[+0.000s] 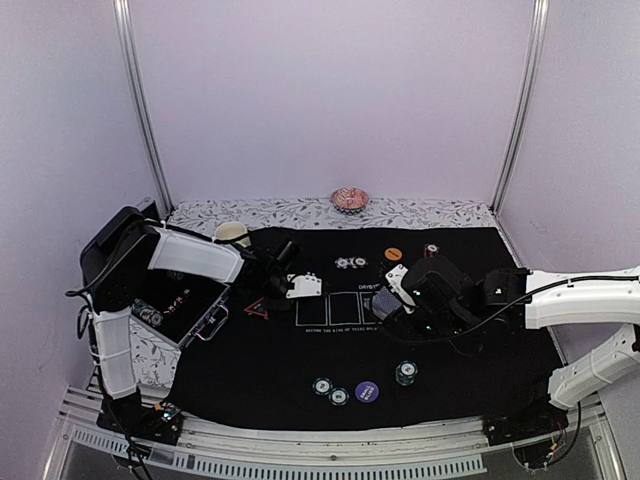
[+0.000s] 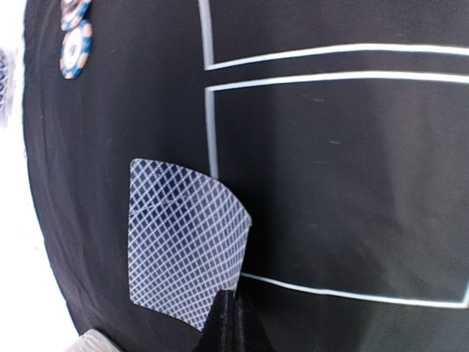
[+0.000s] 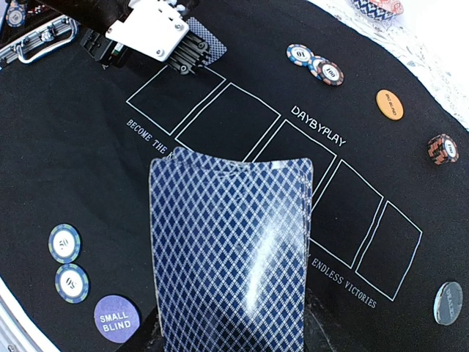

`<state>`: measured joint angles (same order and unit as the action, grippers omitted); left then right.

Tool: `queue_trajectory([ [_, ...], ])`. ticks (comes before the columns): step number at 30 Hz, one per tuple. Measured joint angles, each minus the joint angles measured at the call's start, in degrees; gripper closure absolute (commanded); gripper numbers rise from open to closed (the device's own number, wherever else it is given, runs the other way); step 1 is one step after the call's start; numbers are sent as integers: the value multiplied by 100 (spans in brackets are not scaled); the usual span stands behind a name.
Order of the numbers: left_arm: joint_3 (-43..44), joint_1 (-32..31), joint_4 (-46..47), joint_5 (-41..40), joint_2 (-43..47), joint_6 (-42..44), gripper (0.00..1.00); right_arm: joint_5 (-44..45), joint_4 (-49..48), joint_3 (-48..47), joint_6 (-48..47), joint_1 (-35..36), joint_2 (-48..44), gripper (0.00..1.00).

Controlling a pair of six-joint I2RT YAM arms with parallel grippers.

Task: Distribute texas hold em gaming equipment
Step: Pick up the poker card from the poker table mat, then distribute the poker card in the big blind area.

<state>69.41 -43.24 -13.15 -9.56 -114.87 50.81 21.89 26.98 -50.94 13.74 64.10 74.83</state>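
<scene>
My left gripper [image 2: 233, 308] is shut, and the corner of one blue-backed playing card [image 2: 183, 242] runs into its closed tips, beside the leftmost white box of the black mat [image 1: 470, 350]. From the right wrist the same gripper [image 3: 187, 62] shows over that card [image 3: 209, 44]. My right gripper [image 3: 231, 326] holds a fanned deck of cards [image 3: 231, 257], which hides its fingers; from above it sits mid-mat [image 1: 392, 300]. Poker chips [image 1: 351, 262] and an orange button [image 1: 393, 254] lie far; two chips [image 1: 330, 390], a purple button [image 1: 367, 391] and a chip stack [image 1: 405, 373] lie near.
An open black case [image 1: 170, 305] stands at the left, with the red-outlined triangle [image 1: 257, 308] beside it. A cream mug [image 1: 232, 233] is behind the left arm and a pink dish [image 1: 349, 199] is at the back. A dark button [image 3: 448, 303] lies right.
</scene>
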Motion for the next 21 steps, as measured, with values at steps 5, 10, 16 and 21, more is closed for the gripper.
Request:
queue_trajectory([
  [5,-2,2,446,-450,-37,-293,100,-2,0,0,0,0,0,52],
  [10,352,44,702,-940,-210,-699,100,-2,0,0,2,0,0,52],
  [16,1843,79,542,-1484,-1121,-1202,100,-4,0,0,2,0,0,52],
  [21,2603,94,195,-1845,-1799,-1451,100,-4,2,2,37,0,0,52],
])
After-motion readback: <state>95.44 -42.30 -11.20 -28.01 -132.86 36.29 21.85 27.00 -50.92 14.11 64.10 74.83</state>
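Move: Just left of the three-chip group near the far edge of the mat is the open patch the left hand's pinched card goes to, about 13 cm ahead and 3 cm right of that hand, nearly level with it. The chips lie about 9 cm ahead and 13 cm right of the hand, the mug 10 cm ahead and 16 cm left. From the right hand, the patch is roughly 25 cm ahead, 17 cm left and 14 cm below. Carrying the poker card by its edge in shut fingers, the left hand sweeps about 12 cm forward and slightly right, away from the first printed box and up beside the chip group. It climbs some 4 cm on the way, then starts sinking, while the wrist turns roughly 20 degrees counter-clockwise and tips the fingers outward. ##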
